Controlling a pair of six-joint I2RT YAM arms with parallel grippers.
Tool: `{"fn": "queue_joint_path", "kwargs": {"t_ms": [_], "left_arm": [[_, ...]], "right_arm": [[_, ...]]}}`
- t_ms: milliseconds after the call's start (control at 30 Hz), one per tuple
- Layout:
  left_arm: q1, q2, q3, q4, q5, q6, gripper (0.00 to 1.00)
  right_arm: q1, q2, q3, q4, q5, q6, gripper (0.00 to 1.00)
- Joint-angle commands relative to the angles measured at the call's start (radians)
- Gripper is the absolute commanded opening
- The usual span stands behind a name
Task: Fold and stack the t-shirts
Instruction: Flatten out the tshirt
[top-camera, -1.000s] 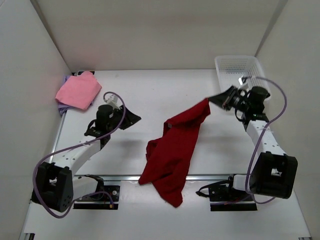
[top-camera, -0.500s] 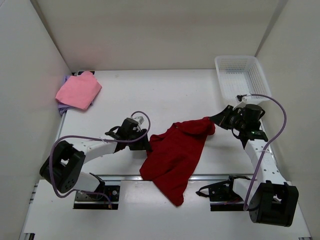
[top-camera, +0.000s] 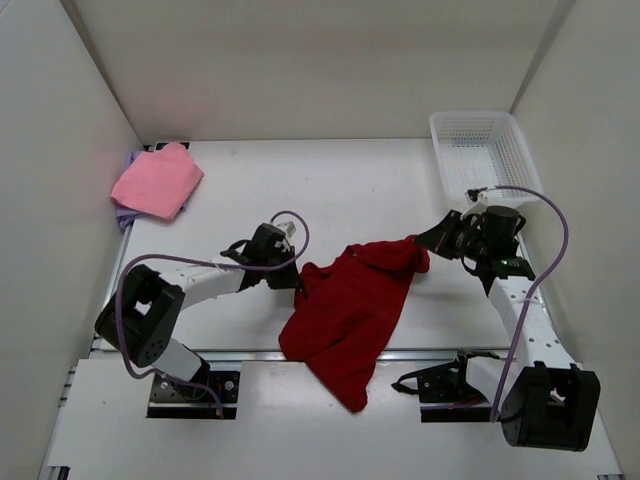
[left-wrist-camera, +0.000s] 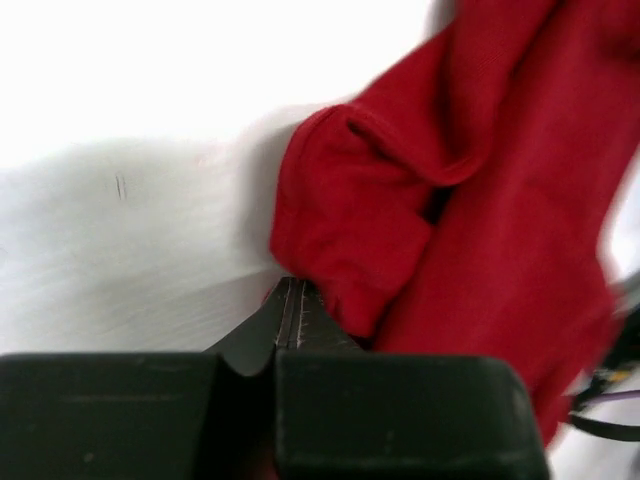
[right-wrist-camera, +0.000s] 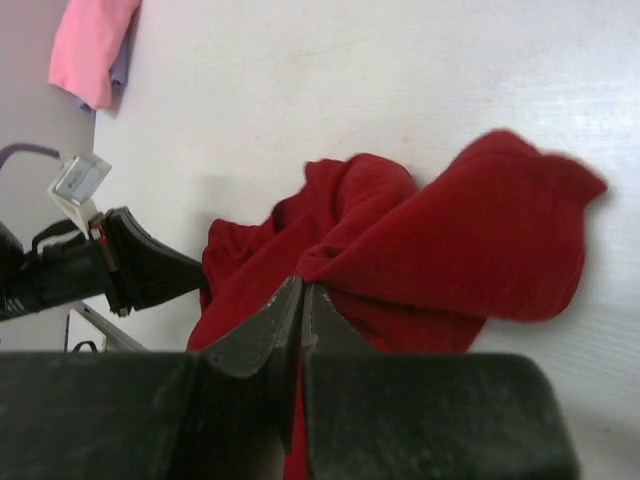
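The dark red t-shirt (top-camera: 345, 310) lies crumpled mid-table, its lower part trailing over the front edge. My left gripper (top-camera: 298, 281) is shut at the shirt's left edge; in the left wrist view the closed tips (left-wrist-camera: 290, 287) pinch the hem of the red cloth (left-wrist-camera: 480, 200). My right gripper (top-camera: 424, 243) is shut on the shirt's upper right corner, and a red fold (right-wrist-camera: 450, 240) rises from its tips (right-wrist-camera: 302, 287). The pink t-shirt (top-camera: 155, 180) lies folded at the back left on top of the lavender t-shirt (top-camera: 127, 213).
A white lattice basket (top-camera: 480, 150) stands at the back right corner. White walls close the table on three sides. The front rail (top-camera: 230, 353) and the arm bases run along the near edge. A purple cable (top-camera: 545, 230) loops beside the right arm.
The right gripper lowered the hanging red shirt onto the table. The left arm swung right from the table's left side to the shirt's left edge and its jaws closed there.
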Motion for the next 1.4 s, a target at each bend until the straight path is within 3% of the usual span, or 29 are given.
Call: {"fn": "queue_joint_path", "kwargs": {"t_ms": [0, 133, 267, 367, 433, 500, 600, 667, 833, 867, 1067, 1167, 1300, 1367], "left_arm": [[0.049, -0.079, 0.153, -0.037, 0.039, 0.006, 0.0], [0.127, -0.131, 0.346, -0.161, 0.056, 0.041, 0.0], [0.264, -0.193, 0.49, -0.209, 0.138, 0.026, 0.0], [0.395, -0.263, 0.622, -0.298, 0.125, 0.048, 0.0], [0.4, -0.289, 0.665, -0.315, 0.071, 0.078, 0.0], [0.332, -0.286, 0.653, -0.347, 0.065, 0.094, 0.0], [0.255, -0.256, 0.476, -0.269, 0.16, 0.055, 0.01], [0.21, -0.219, 0.335, -0.229, 0.165, 0.041, 0.12], [0.098, -0.132, 0.202, -0.134, 0.083, 0.019, 0.39], [0.089, -0.11, 0.188, -0.114, 0.085, 0.015, 0.44], [0.04, 0.014, 0.187, -0.062, 0.096, 0.0, 0.52], [0.037, 0.034, 0.15, 0.01, 0.119, -0.03, 0.62], [0.025, 0.102, 0.173, 0.029, 0.056, -0.04, 0.63], [0.02, 0.152, 0.222, 0.02, 0.014, -0.034, 0.57]], "right_arm": [[0.029, 0.003, 0.157, 0.024, -0.019, -0.017, 0.0], [0.064, 0.032, 0.328, -0.033, -0.018, -0.026, 0.0], [0.061, 0.072, 0.525, -0.003, -0.139, 0.041, 0.0], [0.057, 0.087, 0.651, 0.014, -0.219, 0.089, 0.0], [0.066, 0.077, 0.702, 0.01, -0.216, 0.101, 0.0], [0.069, 0.055, 0.664, 0.021, -0.219, 0.102, 0.0], [0.057, 0.015, 0.532, 0.013, -0.217, 0.104, 0.0], [0.031, -0.034, 0.411, -0.005, -0.222, 0.086, 0.0], [-0.006, -0.132, 0.233, -0.145, -0.125, -0.036, 0.0], [0.003, -0.152, 0.195, -0.156, -0.101, -0.064, 0.0], [-0.005, -0.209, 0.031, -0.165, -0.096, -0.068, 0.0], [0.011, -0.215, -0.011, -0.134, -0.096, -0.05, 0.0], [0.03, -0.204, -0.038, -0.104, -0.113, -0.02, 0.0], [0.041, -0.198, -0.026, -0.097, -0.111, -0.025, 0.0]]}}
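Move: Both grippers are shut on the red t-shirt, its near end hanging over the table's front edge. From the left hand the shirt's middle lies about 12 cm right and 5 cm back, 2 cm below; the metal rail runs some 15 cm straight behind. From the right hand the shirt's middle is roughly 17 cm left, 11 cm back and 16 cm below, and the white basket about 15 cm right and 24 cm ahead. Flick both grippers up, the left some 34 cm while reaching forward, the right about 26 cm, tips tilting up; then bring both straight back down, levelling the wrists. Start opening the left fingers at the top, freeing their edge, and finish just forward and right of the start over the cloth. Keep the right pinch, drawing it back about 5 cm. ##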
